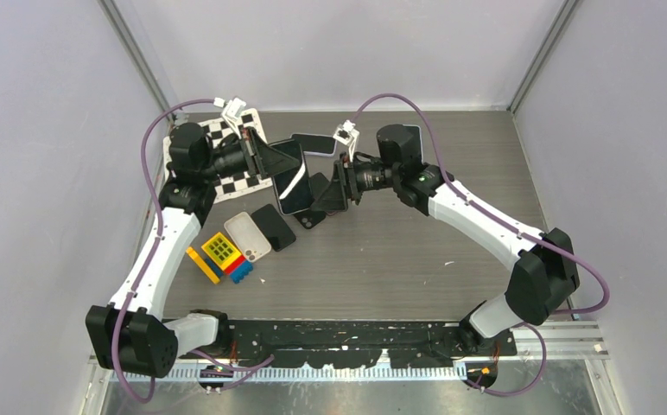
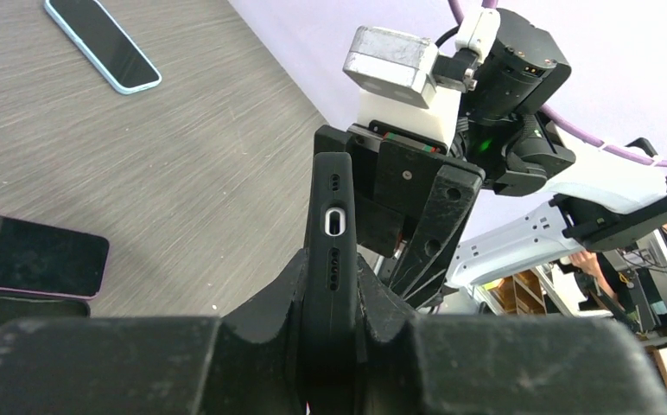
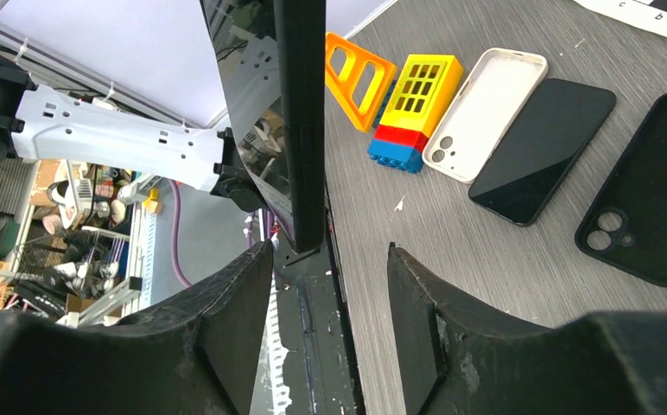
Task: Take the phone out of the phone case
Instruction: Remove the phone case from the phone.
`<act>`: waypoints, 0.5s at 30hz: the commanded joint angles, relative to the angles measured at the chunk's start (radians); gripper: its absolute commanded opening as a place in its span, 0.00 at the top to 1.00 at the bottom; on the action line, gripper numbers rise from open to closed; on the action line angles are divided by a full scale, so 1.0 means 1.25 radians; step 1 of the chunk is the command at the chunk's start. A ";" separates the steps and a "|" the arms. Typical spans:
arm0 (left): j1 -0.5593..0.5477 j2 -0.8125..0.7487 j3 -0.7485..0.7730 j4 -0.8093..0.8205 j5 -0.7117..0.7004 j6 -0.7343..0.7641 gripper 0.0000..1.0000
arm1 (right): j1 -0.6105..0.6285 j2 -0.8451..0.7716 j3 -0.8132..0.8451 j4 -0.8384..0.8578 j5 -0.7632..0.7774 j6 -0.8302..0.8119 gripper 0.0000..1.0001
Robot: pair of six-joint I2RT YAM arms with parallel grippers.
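My left gripper (image 1: 259, 160) is shut on a phone in a black phone case (image 1: 291, 179), which it holds up flat over the middle of the table. The left wrist view looks along the case's bottom edge (image 2: 333, 216), with the charging port and speaker holes, clamped between both fingers (image 2: 269, 298). My right gripper (image 1: 326, 192) faces it from the right and is open. In the right wrist view the phone (image 3: 300, 130) is seen edge-on with its glossy screen to the left. Its near end sits just past the fingertips (image 3: 248, 277), closer to the left one, and nothing is gripped.
On the table lie a white empty case (image 1: 248, 235), a bare black phone (image 1: 274, 226), a black empty case (image 3: 650, 190), coloured toy blocks (image 1: 220, 251), a checkerboard sheet (image 1: 226, 156) and a light-blue phone (image 2: 101, 43). Another dark phone (image 2: 28, 255) lies at the left.
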 commanded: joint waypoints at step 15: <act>0.001 -0.015 -0.039 0.258 0.085 -0.165 1.00 | 0.014 0.004 0.020 0.059 -0.011 -0.001 0.85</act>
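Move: The cased phone, still held by the left hand, has its middle about 4 cm ahead, 5 cm left and 4 cm above the right hand, its near end just beyond the open fingers. On the table some 27 cm below the right hand, the empty black case lies about 10 cm ahead and 4 left, the black phone about 5 ahead and 15 left. From the left hand, the cased phone's middle lies roughly 3 cm back, 1 right and 4 below. Easing under 1 cm up, back and left, the right hand closes its fingers, pinching the held case's near end. ##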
